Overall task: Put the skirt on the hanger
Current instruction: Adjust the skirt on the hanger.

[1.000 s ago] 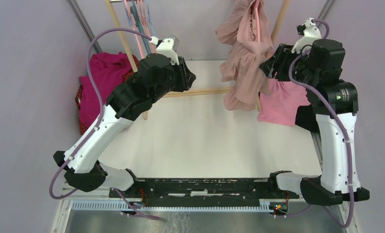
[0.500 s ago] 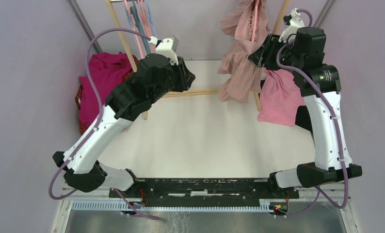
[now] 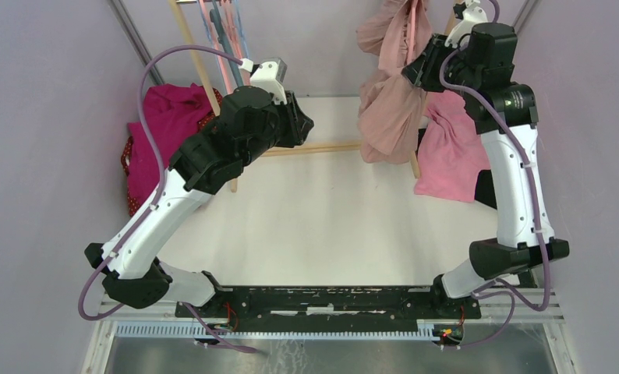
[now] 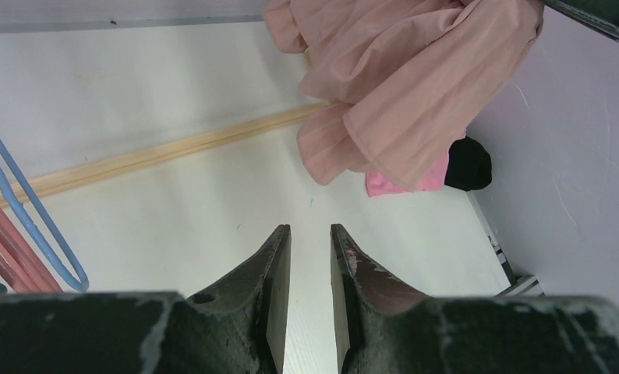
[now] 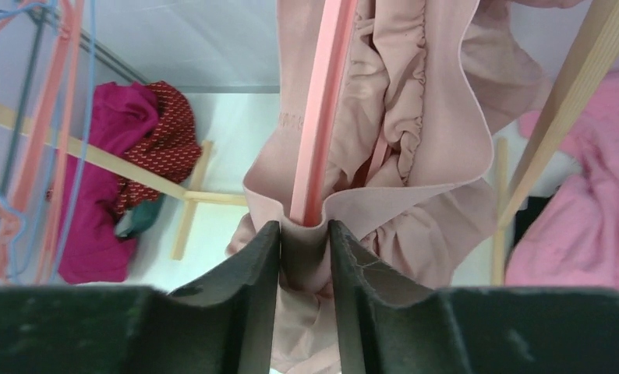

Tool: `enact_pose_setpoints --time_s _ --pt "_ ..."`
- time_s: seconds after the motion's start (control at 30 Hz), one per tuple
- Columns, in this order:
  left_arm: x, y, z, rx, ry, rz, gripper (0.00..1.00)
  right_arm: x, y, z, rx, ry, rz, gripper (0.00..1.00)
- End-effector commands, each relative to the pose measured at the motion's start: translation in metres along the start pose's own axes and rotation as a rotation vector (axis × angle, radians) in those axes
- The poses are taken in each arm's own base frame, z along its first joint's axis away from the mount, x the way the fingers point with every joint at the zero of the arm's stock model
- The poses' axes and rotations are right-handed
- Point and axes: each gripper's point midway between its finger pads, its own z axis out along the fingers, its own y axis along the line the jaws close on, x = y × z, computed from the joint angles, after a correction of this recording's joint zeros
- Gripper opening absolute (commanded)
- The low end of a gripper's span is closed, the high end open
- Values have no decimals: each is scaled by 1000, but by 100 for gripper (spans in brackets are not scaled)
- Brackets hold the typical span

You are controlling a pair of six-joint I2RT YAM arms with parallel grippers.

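The dusty-pink skirt [image 3: 392, 109] hangs bunched over a pink hanger [image 3: 410, 35] at the back right, above the table. My right gripper [image 3: 422, 74] is up beside it. In the right wrist view the right gripper [image 5: 304, 226] is shut on a fold of the skirt [image 5: 415, 156] wrapped around the lower end of the hanger's bar [image 5: 326, 109]. My left gripper [image 4: 309, 230] hovers over the white table with its jaws a narrow gap apart and nothing between them. The skirt [image 4: 400, 86] hangs ahead of it to the right.
A magenta clothes pile [image 3: 162, 132] lies at the left. A bright pink garment [image 3: 450, 156] drapes at the right under the right arm. A wooden rack rail [image 3: 322, 148] crosses the table's back. Several spare hangers [image 3: 224, 31] hang at the back left.
The right arm has swung back and left, carrying the skirt. Its jaws have closed in on the fold. The left arm has not moved.
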Motion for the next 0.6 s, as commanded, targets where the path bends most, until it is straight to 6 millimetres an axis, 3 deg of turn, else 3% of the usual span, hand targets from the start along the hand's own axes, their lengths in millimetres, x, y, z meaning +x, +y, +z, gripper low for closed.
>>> enact_pose_setpoints --time_s 0.0,0.13,0.57 --pt "-19 -5 -12 29 -61 -1 31 -33 -1 1 31 -101 -58 25" --pt "-19 -4 -14 24 -65 -2 31 -40 -4 4 49 -108 -76 14" --pt "-17 -3 -12 21 -60 2 31 -65 -5 9 58 -170 -78 15"
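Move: Between the right hand's open fingers, about 2 cm ahead, is the skirt's waistband fold; the hanger's near end sits just above it, some 3 cm ahead and 1 cm up, with neither offset sideways. The rack's right post stands roughly 11 cm ahead and 10 cm to the right. From the idle left hand the waistband fold lies about 14 cm ahead, 21 cm to the right and 3 cm higher. Closing on the skirt as it reaches forward, the right hand advances about 2.5 cm at the hanger's near end, easing some 1 cm to the right, and its fingers pinch the waistband fold just under that end. The forward push then stops and, with the fingers staying shut, the hand lifts about 2 cm, tipping up only slightly. ##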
